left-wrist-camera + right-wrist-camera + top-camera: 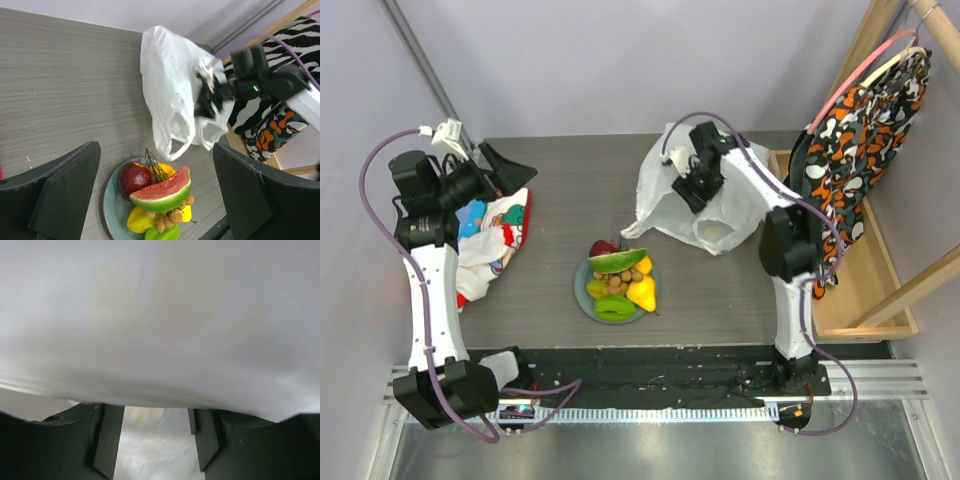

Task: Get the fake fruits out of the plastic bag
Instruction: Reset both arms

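Note:
The fake fruits lie heaped on a grey-blue plate (582, 290) at the table's middle: a dark red apple (604, 247), a watermelon slice (618, 262), yellow pieces (642, 292), a green piece (614, 307) and a tan-brown bunch of balls (616, 282). The left wrist view shows the apple (134, 179) and watermelon slice (162, 192) too. The white plastic bag (720, 205) sits behind and to the right of the plate. My right gripper (695, 190) is at the bag's top, fingers apart, with bag film (160, 315) draped over them. My left gripper (505, 165) is open and empty at the back left.
A colourful cloth (490, 235) lies at the left under my left arm. A wooden rack (850, 270) stands along the right edge, with a patterned garment (855, 120) on a hanger above it.

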Controlling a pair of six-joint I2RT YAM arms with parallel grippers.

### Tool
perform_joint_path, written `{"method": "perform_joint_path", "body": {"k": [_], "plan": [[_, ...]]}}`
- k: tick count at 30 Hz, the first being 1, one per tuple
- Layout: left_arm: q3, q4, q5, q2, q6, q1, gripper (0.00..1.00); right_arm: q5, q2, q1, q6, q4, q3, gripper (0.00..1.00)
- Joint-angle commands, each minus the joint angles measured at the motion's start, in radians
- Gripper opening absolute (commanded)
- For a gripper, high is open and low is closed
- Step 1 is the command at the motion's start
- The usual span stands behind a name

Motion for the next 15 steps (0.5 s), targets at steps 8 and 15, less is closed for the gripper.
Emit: {"method": "perform_joint_path", "body": {"k": [8, 15], "plan": [[0.035, -0.141, -0.172, -0.026, 0.243, -0.007, 1.00, -0.027, 0.030, 0.096, 0.164, 0.175, 0.449, 0.71], [-0.014, -0.102, -0.237, -0.042, 0.251, -0.017, 1.00, 0.071, -0.450, 0.129, 0.399, 0.280, -0.131, 1.00]]}}
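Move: The right hand is at the mouth of the white plastic bag, whose middle lies about 4 cm ahead, 1 cm to its right and 4 cm below. The fruit plate is some 20 cm back and 19 cm to its left, 9 cm below; the watermelon slice on it sits 13 cm back, 19 cm left and 6 cm below. From the left hand the bag is roughly 10 cm ahead, 40 cm right and 30 cm below. Right hand drives about 13 cm forward at the bag, retreats up and left, fingers opening; left hand sinks slightly. ##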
